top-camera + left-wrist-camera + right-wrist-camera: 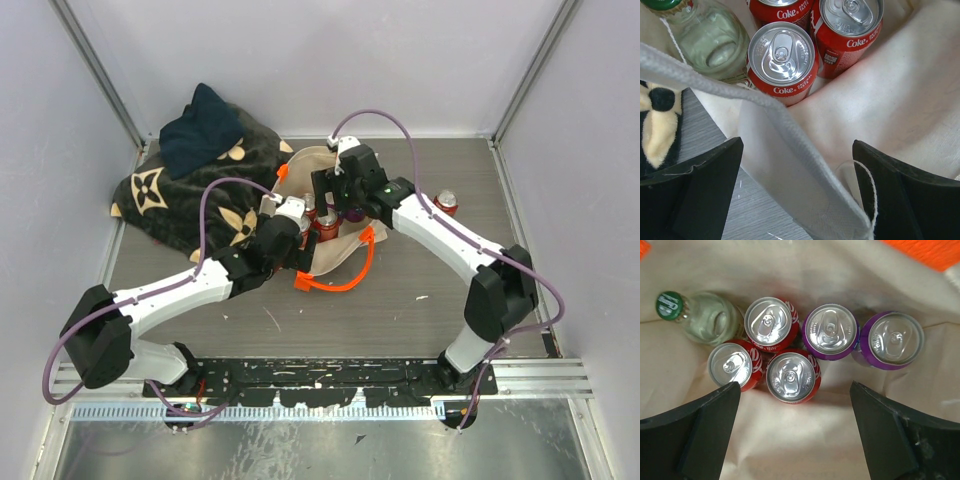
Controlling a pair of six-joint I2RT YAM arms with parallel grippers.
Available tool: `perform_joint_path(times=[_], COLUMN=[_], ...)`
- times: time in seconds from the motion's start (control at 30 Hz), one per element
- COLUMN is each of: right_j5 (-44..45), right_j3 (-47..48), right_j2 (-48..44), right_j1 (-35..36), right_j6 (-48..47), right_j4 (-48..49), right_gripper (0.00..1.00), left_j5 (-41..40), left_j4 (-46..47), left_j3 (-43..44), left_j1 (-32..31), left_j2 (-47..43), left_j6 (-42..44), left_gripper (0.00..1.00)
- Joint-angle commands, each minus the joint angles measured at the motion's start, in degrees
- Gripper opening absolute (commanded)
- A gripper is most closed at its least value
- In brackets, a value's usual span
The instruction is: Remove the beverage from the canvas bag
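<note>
The cream canvas bag [338, 256] stands open at mid table, one orange handle [345, 280] lying toward me. Inside it the right wrist view shows three red Coke cans [793, 376], two purple cans [830, 331] and a clear glass bottle with a green cap [705, 320]. My right gripper [336, 200] hangs open over the bag's mouth, its midpoint [795, 435] above bare canvas just short of the cans. My left gripper [295, 224] is open and its midpoint [797, 192] straddles the bag's near rim [785, 130], one finger outside and one inside. Coke cans [781, 57] and the bottle [712, 37] lie beyond.
A dark patterned blanket [190, 185] with a navy cloth [203, 128] on it fills the back left. One red can [446, 203] stands on the table right of the bag, beside my right arm. White walls close in the back and sides.
</note>
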Motion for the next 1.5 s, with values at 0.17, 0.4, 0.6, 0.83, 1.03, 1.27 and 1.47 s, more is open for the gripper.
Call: perform_joint_path(times=[0.17, 0.4, 0.6, 0.83, 1.03, 1.27, 1.47], right_j5=[-1.91, -1.8, -2.05, -2.36, -1.85, -1.7, -1.4], right_j3=[-0.09, -0.25, -0.1, 0.41, 0.08, 0.26, 1.13], right_j2=[4.5, 8.36, 10.73, 13.74, 15.12, 14.43, 11.88], right_j1=[0.61, 0.69, 0.7, 0.66, 0.68, 0.77, 0.91], right_j6=[-0.42, 0.54, 0.74, 0.59, 0.99, 0.93, 0.36], right_j4=[1.51, 1.6, 1.68, 1.62, 2.47, 3.12, 3.78], right_gripper=[0.96, 0.88, 0.86, 0.8, 0.73, 0.08, 0.01], left_j5=[-1.98, -3.3, -3.56, -3.46, -3.23, -2.6, -2.97], left_j4=[-0.15, -0.56, -0.83, -0.99, -1.24, -1.27, -1.33], left_j3=[-1.31, -2.58, -2.19, -1.25, -0.32, -0.49, -0.86], left_j1=[-0.3, -0.31, -0.31, -0.32, -0.35, -0.3, -0.3], left_j2=[-1.26, -3.28, -2.51, -1.47, -0.4, 0.03, -0.32], left_j6=[-1.76, -2.07, -1.89, -1.91, -1.19, -1.27, -0.97], left_gripper=[0.98, 0.98, 0.98, 0.98, 0.98, 0.98, 0.98])
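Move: The right hand hangs open over the canvas bag. The nearest middle Coke can is about 1 cm ahead, 2 cm left, its middle some 14 cm below. At similar depth are the first purple can, 7 cm ahead and level sideways; the back Coke can, 5 cm ahead and 7 cm left; and the left Coke can, 1 cm back and 8 cm left. From the left hand the middle Coke can is about 8 cm ahead, 7 cm right and 7 cm lower. Down into the bag goes the right hand, almost straight, sinking about 11.5 cm and tipping its fingers some 10 to 15 degrees steeper. The fingers narrow as they straddle the nearest middle Coke can, then pinch its upper sides below the lid and stay there. The left hand, fingers still open around the bag's near rim, barely shifts. ##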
